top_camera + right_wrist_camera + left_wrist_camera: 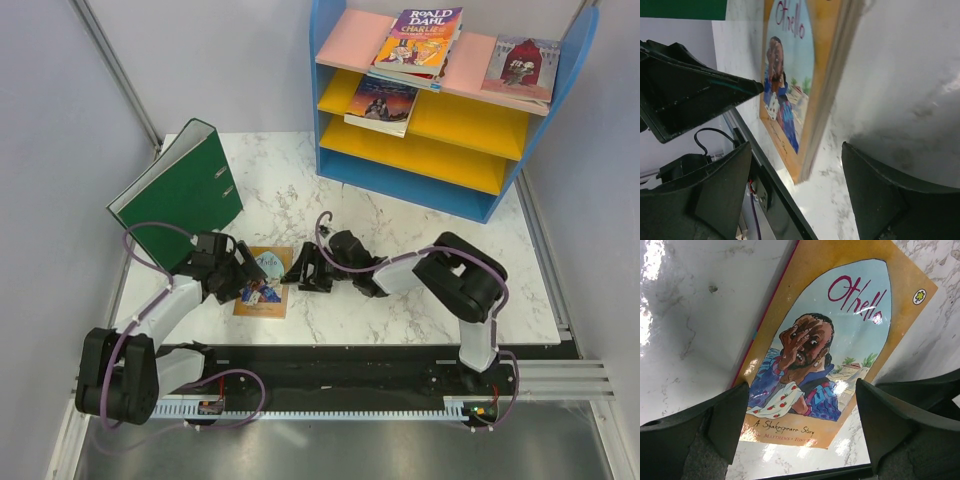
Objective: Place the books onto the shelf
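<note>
A tan-orange book titled Othello (264,288) lies flat, cover up, on the marble table near the front edge. My left gripper (245,279) hovers over the book's left side, open; in the left wrist view the book (830,340) fills the space ahead of the open left gripper (802,427). My right gripper (300,272) sits low just right of the book, open and empty. The right wrist view shows the book's edge (827,95) ahead of the open right gripper (797,192). The blue-framed shelf (322,100) holds a purple Roald Dahl book (420,35) on a stack, another book (522,65) and a dark blue book (383,103).
A big green ring binder (180,190) stands tilted at the table's left rear, close behind my left arm. The table's black front rail (775,200) runs just beside the book's near corner. White walls close off the left and right sides.
</note>
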{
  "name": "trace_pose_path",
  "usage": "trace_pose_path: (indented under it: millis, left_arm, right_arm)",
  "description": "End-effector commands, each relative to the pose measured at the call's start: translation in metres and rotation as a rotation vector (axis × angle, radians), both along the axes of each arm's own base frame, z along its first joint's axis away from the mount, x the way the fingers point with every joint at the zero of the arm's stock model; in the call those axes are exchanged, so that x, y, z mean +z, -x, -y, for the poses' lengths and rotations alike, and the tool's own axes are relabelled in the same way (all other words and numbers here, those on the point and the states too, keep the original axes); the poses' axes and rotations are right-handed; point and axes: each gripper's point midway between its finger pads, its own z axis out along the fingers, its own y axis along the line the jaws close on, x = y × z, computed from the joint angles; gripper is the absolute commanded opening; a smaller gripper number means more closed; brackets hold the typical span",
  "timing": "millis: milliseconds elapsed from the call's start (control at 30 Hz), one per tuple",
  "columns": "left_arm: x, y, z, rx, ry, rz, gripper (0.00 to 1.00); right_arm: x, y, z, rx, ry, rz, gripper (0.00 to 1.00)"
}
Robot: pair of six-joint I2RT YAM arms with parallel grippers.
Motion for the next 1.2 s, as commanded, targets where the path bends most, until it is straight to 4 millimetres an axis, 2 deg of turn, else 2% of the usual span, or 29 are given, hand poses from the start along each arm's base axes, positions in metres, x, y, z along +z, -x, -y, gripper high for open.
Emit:
trace_pose_path:
  millis: [0, 133, 233, 267, 333, 433, 467, 567, 667, 733, 800, 833, 900, 933, 1000, 1033, 1067, 1100, 1133, 1167]
  left_arm:
    - [-0.03, 0.02, 0.001, 0.007, 0.013, -0.103, 0.95]
    - [-0.03, 0.019, 0.006, -0.008, 0.042, -0.096, 0.94]
    - [-0.03, 0.02, 0.007, -0.013, 0.049, -0.097, 0.94]
    - [-0.03, 0.02, 0.008, -0.014, 0.051, -0.098, 0.94]
    - [-0.03, 0.02, 0.009, -0.019, 0.057, -0.094, 0.94]
    - [-0.03, 0.02, 0.01, -0.024, 0.063, -0.09, 0.93]
    - [-0.029, 0.019, 0.01, -0.024, 0.063, -0.089, 0.93]
    - [-0.025, 0.017, 0.01, -0.03, 0.064, -0.066, 0.92]
    - [-0.014, 0.015, 0.011, -0.045, 0.064, -0.025, 0.92]
    - [0.004, 0.008, 0.014, -0.071, 0.08, 0.052, 0.92]
    - [0.027, 0.001, 0.016, -0.112, 0.086, 0.16, 0.92]
    - [0.036, 0.0, 0.017, -0.126, 0.089, 0.198, 0.93]
    - [0.053, -0.004, 0.018, -0.162, 0.08, 0.284, 0.93]
    - [0.068, -0.006, 0.019, -0.182, 0.083, 0.357, 0.94]
    - [0.081, -0.009, 0.022, -0.205, 0.096, 0.432, 0.94]
    - [0.09, -0.008, 0.027, -0.23, 0.12, 0.474, 0.94]
    - [0.091, -0.007, 0.031, -0.249, 0.139, 0.494, 0.94]
    - [0.101, -0.01, 0.036, -0.267, 0.162, 0.546, 0.94]
    - [0.107, -0.008, 0.044, -0.299, 0.21, 0.569, 0.94]
    - [0.106, -0.006, 0.049, -0.316, 0.238, 0.577, 0.94]
  right_arm:
    - [-0.007, -0.001, -0.032, 0.008, -0.021, -0.003, 0.8]
    - [0.002, -0.004, -0.053, 0.023, -0.057, 0.007, 0.77]
    - [0.013, -0.009, -0.058, 0.011, -0.084, 0.025, 0.69]
    - [0.015, -0.01, -0.058, 0.008, -0.089, 0.029, 0.58]
    - [0.021, -0.011, -0.059, 0.005, -0.099, 0.038, 0.52]
    - [0.024, -0.012, -0.058, -0.002, -0.099, 0.049, 0.39]
    - [0.025, -0.012, -0.058, -0.002, -0.099, 0.049, 0.3]
    - [0.023, -0.008, -0.054, 0.012, -0.086, 0.049, 0.16]
    - [0.027, -0.007, -0.045, 0.027, -0.054, 0.084, 0.1]
    - [0.043, -0.009, -0.038, 0.038, -0.056, 0.125, 0.08]
    - [0.049, -0.009, -0.027, 0.078, -0.016, 0.179, 0.06]
    - [0.069, -0.009, -0.023, 0.095, -0.031, 0.231, 0.06]
    - [0.078, -0.007, -0.01, 0.134, 0.003, 0.294, 0.05]
    - [0.099, -0.007, -0.005, 0.137, -0.015, 0.345, 0.04]
    - [0.108, -0.003, 0.008, 0.16, -0.007, 0.395, 0.02]
    - [0.127, 0.0, 0.013, 0.157, -0.036, 0.432, 0.02]
    - [0.135, 0.002, 0.017, 0.161, -0.05, 0.452, 0.01]
    - [0.137, 0.006, 0.023, 0.173, -0.062, 0.455, 0.0]
    - [0.149, 0.01, 0.026, 0.175, -0.091, 0.472, 0.0]
    - [0.156, 0.014, 0.027, 0.186, -0.115, 0.484, 0.0]
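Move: Othello lies flat between the two low hands: its middle is about 10 cm to the right hand's left and 1 cm ahead, about 1 cm lower. From the left hand, that middle is some 4 cm to the right and 2 cm ahead, about 1 cm lower. The green binder stands about 13 cm ahead and 13 cm left of the left hand; the shelf is roughly 30 cm ahead and 28 cm right of the right hand. The right hand slides about 4 cm left along the table onto Othello's right edge, closes its open fingers there and pinches it, then lifts some 13 cm while easing 6 cm back to the right and rolling about 20 degrees. The wide-open left hand stays low at the spine side, as if bracing the book, then rises about 9 cm, its fingers tipping up towards forward. ##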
